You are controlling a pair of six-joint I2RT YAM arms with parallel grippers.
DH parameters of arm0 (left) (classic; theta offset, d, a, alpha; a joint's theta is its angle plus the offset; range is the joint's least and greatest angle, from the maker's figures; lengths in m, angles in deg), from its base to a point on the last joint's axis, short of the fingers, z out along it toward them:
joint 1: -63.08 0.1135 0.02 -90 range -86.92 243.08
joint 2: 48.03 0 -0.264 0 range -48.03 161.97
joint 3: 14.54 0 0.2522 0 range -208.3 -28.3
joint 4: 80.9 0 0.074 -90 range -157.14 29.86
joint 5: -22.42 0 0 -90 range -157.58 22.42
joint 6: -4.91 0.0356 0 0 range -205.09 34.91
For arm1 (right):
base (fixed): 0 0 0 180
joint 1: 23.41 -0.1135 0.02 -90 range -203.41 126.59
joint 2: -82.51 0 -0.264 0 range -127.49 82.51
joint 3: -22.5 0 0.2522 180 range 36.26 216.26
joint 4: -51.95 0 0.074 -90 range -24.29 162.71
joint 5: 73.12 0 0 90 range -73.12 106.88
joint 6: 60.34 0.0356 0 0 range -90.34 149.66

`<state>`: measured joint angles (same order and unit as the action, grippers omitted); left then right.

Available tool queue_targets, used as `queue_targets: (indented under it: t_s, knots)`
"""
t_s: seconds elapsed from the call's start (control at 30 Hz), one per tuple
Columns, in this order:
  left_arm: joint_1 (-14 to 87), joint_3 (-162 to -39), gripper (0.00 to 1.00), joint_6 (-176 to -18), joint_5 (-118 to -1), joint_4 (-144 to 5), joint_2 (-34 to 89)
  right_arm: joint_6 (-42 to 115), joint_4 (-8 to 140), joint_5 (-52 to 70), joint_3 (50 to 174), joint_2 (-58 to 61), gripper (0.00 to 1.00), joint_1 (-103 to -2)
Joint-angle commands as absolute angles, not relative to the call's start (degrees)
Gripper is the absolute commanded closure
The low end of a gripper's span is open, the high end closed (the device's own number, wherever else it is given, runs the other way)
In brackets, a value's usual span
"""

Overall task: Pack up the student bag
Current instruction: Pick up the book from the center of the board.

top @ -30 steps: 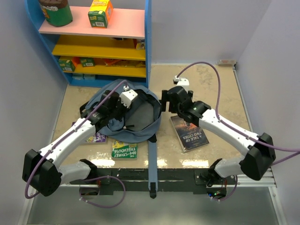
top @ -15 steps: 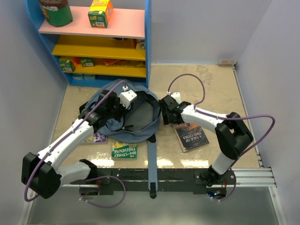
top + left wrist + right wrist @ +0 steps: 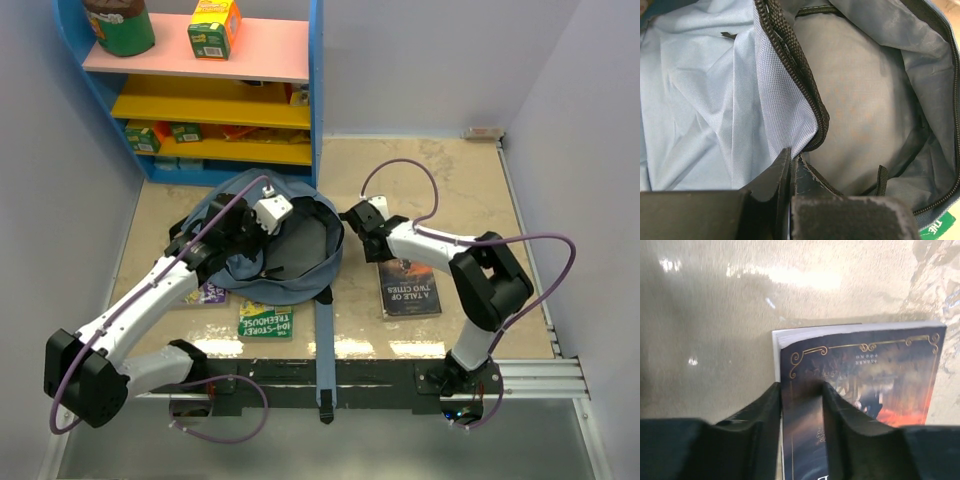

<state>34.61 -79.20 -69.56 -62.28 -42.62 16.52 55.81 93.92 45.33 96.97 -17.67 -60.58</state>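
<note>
The student bag (image 3: 235, 192) is slate-blue and lies open at the table's middle, its pale lining (image 3: 705, 100) showing in the left wrist view. My left gripper (image 3: 258, 228) (image 3: 791, 157) is shut on the bag's black zipper rim (image 3: 800, 85) and holds the mouth open. A dark paperback book (image 3: 408, 285) (image 3: 865, 370) lies flat to the right of the bag. My right gripper (image 3: 372, 245) (image 3: 801, 390) stands over the book's long edge with narrowed jaws. One finger is against the page edge, the other on the cover. I cannot tell whether the book is gripped.
A blue shelf unit (image 3: 316, 90) with pink and yellow boards stands at the back left, with a jar and boxes on it. A green book (image 3: 266, 320) and a purple item (image 3: 208, 293) lie in front of the bag. A bag strap (image 3: 325, 350) runs to the near edge.
My right arm folded in and its gripper came down on the book's edge, jaws narrowing from wide open. The book turned straighter. The left gripper kept its hold.
</note>
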Motion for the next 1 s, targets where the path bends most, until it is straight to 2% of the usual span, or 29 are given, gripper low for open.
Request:
queue_targets:
  t_s: [0.0,0.1,0.13,0.17,0.3,0.53,0.73,0.8,0.97]
  knots:
    - [35.31,-79.37,1.00,-67.69,-63.09,-44.11,14.37,55.76,93.05,36.49,94.27,-22.78,0.70,-57.60]
    - [35.31,-79.37,1.00,-67.42,-62.92,-43.85,14.28,55.76,92.08,34.82,93.13,-22.79,0.84,-56.73]
    - [35.31,-79.28,1.00,-67.33,-62.92,-43.76,14.19,55.85,91.91,34.46,92.95,-22.61,0.98,-56.55]
    - [35.31,-79.28,1.00,-67.33,-62.92,-43.67,14.11,55.76,91.38,34.11,92.52,-22.43,1.00,-56.46]
    - [35.31,-79.37,1.00,-67.16,-62.83,-43.67,13.84,55.68,90.67,33.23,92.07,-20.86,1.00,-56.19]
    - [35.31,-78.66,1.00,-67.51,-62.30,-44.46,13.93,53.31,91.28,42.53,95.49,-4.26,1.00,-60.49]
    - [35.31,-78.14,1.00,-66.81,-61.51,-45.43,14.98,47.42,97.88,56.66,108.84,5.16,1.00,-70.77]
    - [35.31,-77.35,1.00,-66.54,-61.34,-45.95,14.90,44.96,98.67,57.66,114.11,6.48,1.00,-73.93]
    - [35.31,-75.24,1.00,-66.37,-61.16,-46.57,14.90,41.01,105.06,65.54,128.33,3.15,1.00,-80.88]
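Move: The book A Tale of Two Cities lies flat, its left edge already between the right hand's open fingers near the far corner; its middle is about 6 cm back, 7 cm to the right and 1 cm below. The open bag's mouth is some 17 cm left and 3 cm ahead, and the green Treehouse book about 25 cm left and 14 cm back. From the left hand the black book's middle lies roughly 32 cm right, 3 cm back and 14 cm lower. The book's left edge, near its far end, is pinched as the right fingers close on it while easing barely 1 cm forward. The right hand then lifts fast, about 24 cm up, swinging some 9 cm left towards the bag's side and drifting a little back, with the fingertips tipping up nearly 30 degrees and the hand turning counter-clockwise. ##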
